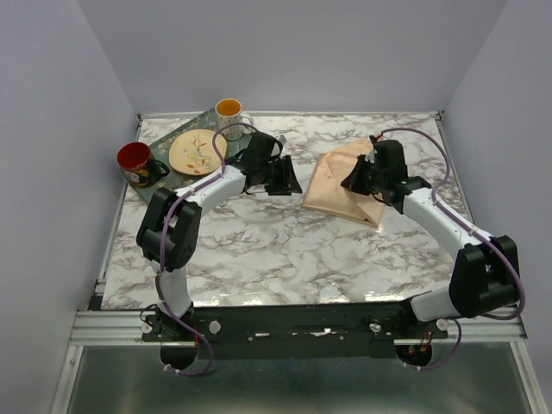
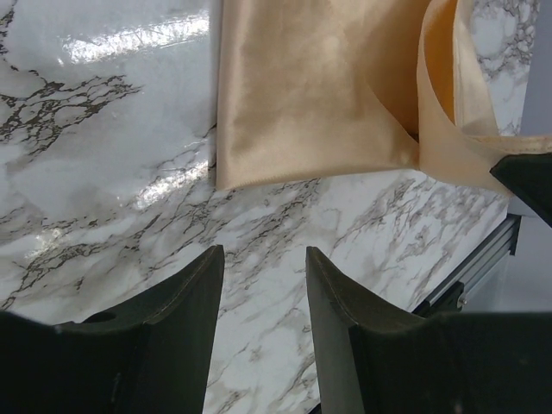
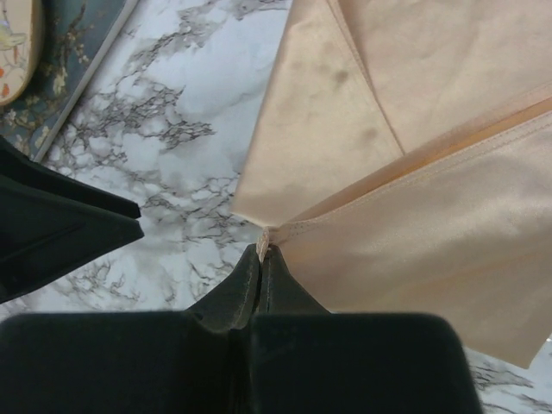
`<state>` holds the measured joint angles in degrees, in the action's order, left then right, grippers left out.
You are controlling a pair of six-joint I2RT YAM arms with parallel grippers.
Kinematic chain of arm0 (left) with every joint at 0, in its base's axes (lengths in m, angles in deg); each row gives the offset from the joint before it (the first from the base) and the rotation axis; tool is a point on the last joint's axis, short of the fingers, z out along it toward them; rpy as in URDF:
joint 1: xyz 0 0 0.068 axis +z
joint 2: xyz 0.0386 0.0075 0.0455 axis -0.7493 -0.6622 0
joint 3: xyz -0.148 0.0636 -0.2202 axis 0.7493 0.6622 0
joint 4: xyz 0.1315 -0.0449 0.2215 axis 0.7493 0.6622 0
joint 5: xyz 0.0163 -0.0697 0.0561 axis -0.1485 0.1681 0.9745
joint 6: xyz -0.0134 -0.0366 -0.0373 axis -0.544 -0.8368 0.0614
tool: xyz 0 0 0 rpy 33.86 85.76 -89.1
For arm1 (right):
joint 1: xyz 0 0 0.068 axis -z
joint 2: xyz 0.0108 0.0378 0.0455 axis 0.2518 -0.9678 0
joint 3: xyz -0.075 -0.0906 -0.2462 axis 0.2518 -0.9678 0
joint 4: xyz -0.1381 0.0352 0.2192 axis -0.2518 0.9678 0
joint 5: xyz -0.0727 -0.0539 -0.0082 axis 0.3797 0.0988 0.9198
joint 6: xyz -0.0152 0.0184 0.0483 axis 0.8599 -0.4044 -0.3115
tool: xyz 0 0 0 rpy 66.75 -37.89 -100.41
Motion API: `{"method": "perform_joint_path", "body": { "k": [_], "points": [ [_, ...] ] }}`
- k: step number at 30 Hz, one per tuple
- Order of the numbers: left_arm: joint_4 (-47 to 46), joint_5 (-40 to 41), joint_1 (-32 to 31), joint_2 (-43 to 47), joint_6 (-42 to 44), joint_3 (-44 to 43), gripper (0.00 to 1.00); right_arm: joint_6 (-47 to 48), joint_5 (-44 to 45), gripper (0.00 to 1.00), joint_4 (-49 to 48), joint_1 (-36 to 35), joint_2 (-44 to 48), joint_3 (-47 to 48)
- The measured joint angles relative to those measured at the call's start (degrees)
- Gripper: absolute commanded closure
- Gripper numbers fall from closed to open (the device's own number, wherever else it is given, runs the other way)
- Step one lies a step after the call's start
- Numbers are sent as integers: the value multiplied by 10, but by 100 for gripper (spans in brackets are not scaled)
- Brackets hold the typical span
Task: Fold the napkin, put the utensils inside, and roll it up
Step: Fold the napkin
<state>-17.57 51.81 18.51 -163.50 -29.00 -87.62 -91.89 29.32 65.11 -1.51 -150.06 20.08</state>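
The peach-tan napkin [image 1: 339, 187] lies partly folded on the marble table, right of centre. My right gripper [image 1: 353, 182] is shut on one hemmed corner [image 3: 264, 239] of it and holds that flap up over the layer below [image 3: 319, 121]. My left gripper [image 1: 290, 179] hovers just left of the napkin, open and empty. In the left wrist view its tips [image 2: 264, 259] stand over bare marble, short of the napkin's near edge [image 2: 302, 95], where the lifted flap [image 2: 448, 129] curls up at the right. The utensils are out of view.
At the back left, a dark patterned tray [image 1: 172, 177] holds a cream floral plate [image 1: 197, 151] and a red mug [image 1: 136, 159]. An orange-lined mug [image 1: 229, 109] stands behind them. The table's metal rim [image 1: 448, 155] runs along the right.
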Motion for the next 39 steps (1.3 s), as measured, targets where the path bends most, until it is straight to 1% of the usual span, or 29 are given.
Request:
{"method": "perform_joint_path", "body": {
  "k": [7,14,22,30,35,39],
  "points": [
    [-3,3,8,-11,-4,5,48,-14,-6,99,-5,-33,-42,41],
    [-4,5,8,-18,-6,5,48,-24,-19,99,-8,-52,-65,47],
    [-11,12,8,-55,-9,5,49,-22,-45,98,-16,-56,-87,49],
    [-11,22,15,-64,-9,3,49,-17,-68,97,-21,-57,-175,93],
    [-11,24,16,-64,-9,3,49,-19,-68,97,-24,-57,-203,113],
    [-11,24,18,-64,-8,3,49,-24,-68,93,-30,-61,-217,120]
  ]
}}
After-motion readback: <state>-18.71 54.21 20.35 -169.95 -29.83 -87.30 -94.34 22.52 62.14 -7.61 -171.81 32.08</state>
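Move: The right hand already pinches the napkin's folded-over flap; the napkin's left corner, where the flap is being taken, lies about 12 cm to its left, roughly level with it and some 11 cm below. The plate stands about 44 cm left and 15 cm ahead, the yellow mug some 34 cm left and 22 cm ahead. From the open left hand, that napkin corner is about 5 cm right, 1 cm ahead and 8 cm below. Right hand draws the pinched flap 8 cm left, then down, towards the left corner; open left hand sinks. ##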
